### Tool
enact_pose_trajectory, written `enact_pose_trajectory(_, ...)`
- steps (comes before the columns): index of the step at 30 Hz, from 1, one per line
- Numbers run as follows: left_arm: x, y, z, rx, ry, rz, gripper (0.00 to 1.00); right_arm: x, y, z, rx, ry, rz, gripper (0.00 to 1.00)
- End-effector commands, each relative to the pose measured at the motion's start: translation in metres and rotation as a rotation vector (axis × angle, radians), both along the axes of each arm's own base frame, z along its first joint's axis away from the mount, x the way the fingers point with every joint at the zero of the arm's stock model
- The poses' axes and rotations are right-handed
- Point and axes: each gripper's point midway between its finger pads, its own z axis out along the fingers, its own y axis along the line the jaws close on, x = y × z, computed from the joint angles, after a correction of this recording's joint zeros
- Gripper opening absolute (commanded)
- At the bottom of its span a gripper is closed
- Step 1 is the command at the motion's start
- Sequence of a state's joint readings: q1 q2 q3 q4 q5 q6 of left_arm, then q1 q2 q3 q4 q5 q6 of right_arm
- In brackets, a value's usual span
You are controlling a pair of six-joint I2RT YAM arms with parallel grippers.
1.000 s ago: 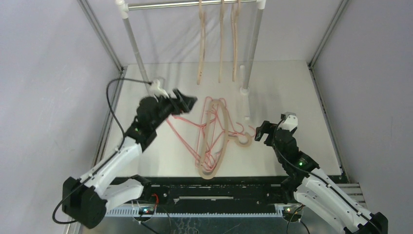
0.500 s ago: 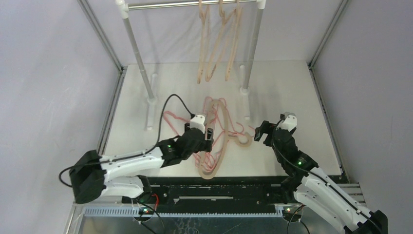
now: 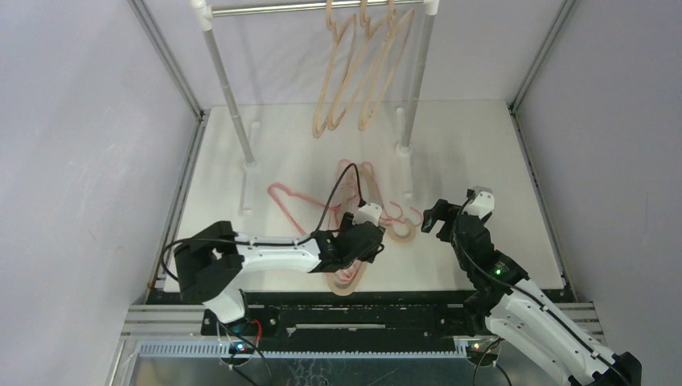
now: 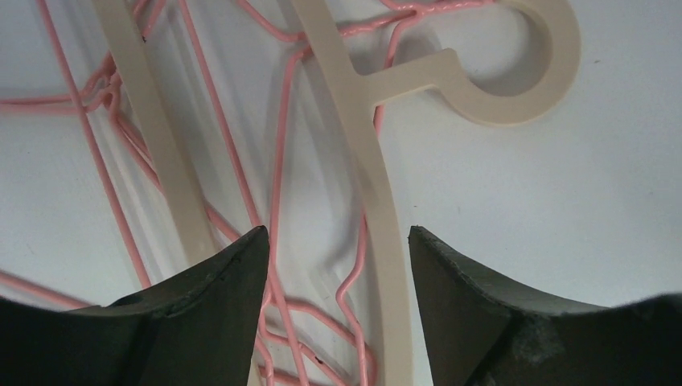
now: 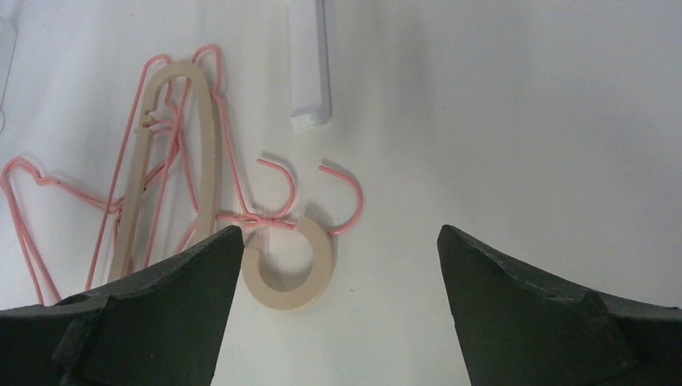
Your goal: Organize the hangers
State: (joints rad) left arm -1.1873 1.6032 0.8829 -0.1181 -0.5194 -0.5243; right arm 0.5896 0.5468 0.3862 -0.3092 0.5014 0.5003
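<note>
Three beige hangers [image 3: 354,72] hang on the rail, slanted to one side. On the table lies a heap of hangers: one beige hanger [image 3: 400,233] and several pink wire hangers [image 3: 281,197] tangled with it. My left gripper [image 3: 371,241] is low over this heap. In the left wrist view it [image 4: 336,233] is open, with the beige hanger's arm [image 4: 386,217] and pink wires [image 4: 277,185] between its jaws, untouched. My right gripper [image 3: 434,219] hovers open just right of the heap. The beige hook [image 5: 289,269] lies by its left finger [image 5: 185,289].
The silver rail [image 3: 306,8] stands on two slanted posts [image 3: 229,96] with white feet [image 3: 248,185] on the table. One white foot [image 5: 310,64] lies just beyond the pink hooks [image 5: 346,193]. Grey walls close in both sides.
My left arm swung from the left rail post down onto the heap, its jaws narrowing. The hung beige hangers swung to a slant. The right arm stayed still.
</note>
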Motion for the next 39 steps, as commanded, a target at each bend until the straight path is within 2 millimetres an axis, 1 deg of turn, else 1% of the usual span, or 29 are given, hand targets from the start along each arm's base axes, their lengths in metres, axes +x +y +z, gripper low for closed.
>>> enact_pose_trajectory(1,0.006,-0.018,0.001,-0.008,-0.013,-0.029,0.68,0.004,0.001,0.016,0.041,-0.044,-0.023,1.0)
enact_pose_trajectory(4,0.005,-0.024,-0.012,0.019,-0.001,-0.067,0.68,0.003,0.001,0.015,0.046,-0.045,-0.021,0.99)
enact_pose_trajectory(8,0.004,-0.028,-0.023,0.033,0.001,-0.104,0.68,0.003,0.0,0.014,0.042,-0.043,-0.024,0.99)
enact_pose_trajectory(14,0.001,-0.033,-0.034,0.052,0.025,-0.131,0.65,0.003,-0.001,0.013,0.04,-0.042,-0.027,1.0)
enact_pose_trajectory(18,-0.001,-0.034,-0.04,0.061,0.04,-0.139,0.61,0.003,0.0,0.013,0.043,-0.044,-0.027,1.0)
enact_pose_trajectory(20,-0.001,-0.032,-0.043,0.069,0.043,-0.136,0.57,0.003,0.0,0.013,0.045,-0.045,-0.029,0.99)
enact_pose_trajectory(27,0.002,-0.023,-0.047,0.109,0.032,-0.106,0.46,0.002,-0.002,0.012,0.039,-0.041,-0.03,0.99)
enact_pose_trajectory(29,0.005,-0.018,-0.047,0.134,0.02,-0.089,0.38,0.002,-0.002,0.013,0.04,-0.045,-0.029,0.99)
enact_pose_trajectory(30,0.006,-0.015,-0.047,0.148,0.016,-0.081,0.28,0.002,-0.002,0.013,0.039,-0.046,-0.028,0.99)
enact_pose_trajectory(31,0.007,-0.013,-0.047,0.156,0.011,-0.075,0.14,0.002,-0.002,0.013,0.04,-0.047,-0.029,0.99)
enact_pose_trajectory(32,0.008,-0.012,-0.047,0.161,0.008,-0.072,0.03,0.002,-0.003,0.014,0.04,-0.047,-0.03,1.0)
enact_pose_trajectory(33,0.008,-0.012,-0.046,0.162,0.008,-0.072,0.01,0.002,-0.003,0.013,0.041,-0.048,-0.03,1.0)
enact_pose_trajectory(36,0.008,-0.008,-0.043,0.172,0.003,-0.068,0.0,0.002,-0.002,0.014,0.042,-0.051,-0.029,1.0)
enact_pose_trajectory(39,0.011,-0.002,-0.028,0.175,-0.025,-0.053,0.0,0.002,-0.003,0.014,0.04,-0.049,-0.029,1.0)
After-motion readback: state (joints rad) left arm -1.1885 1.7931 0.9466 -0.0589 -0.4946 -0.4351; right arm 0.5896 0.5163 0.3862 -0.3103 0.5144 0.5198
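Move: The left hand, fingers open, is about 5 cm above the pile. The near-right bar of the last tan hanger, just short of its hook neck, lies 2 cm to its right and level with it. That hanger's hook is some 5 cm ahead and 9 cm right, its other bar about 5 cm left, and a pink hook roughly 9 cm ahead and 12 cm right. From the right hand the bar lies about 16 cm left, 4 cm back and 12 cm below. The left hand sinks about 4 cm onto the tan hanger lying on the pink ones, then stays low and shifts nearly 3 cm to the right, so that its open fingers straddle the bar just short of the hook neck, the wrist turning only some 5 degrees. There the fingers shut fully and pinch the bar from both sides, the hand easing back left by about 1 cm as they close. ##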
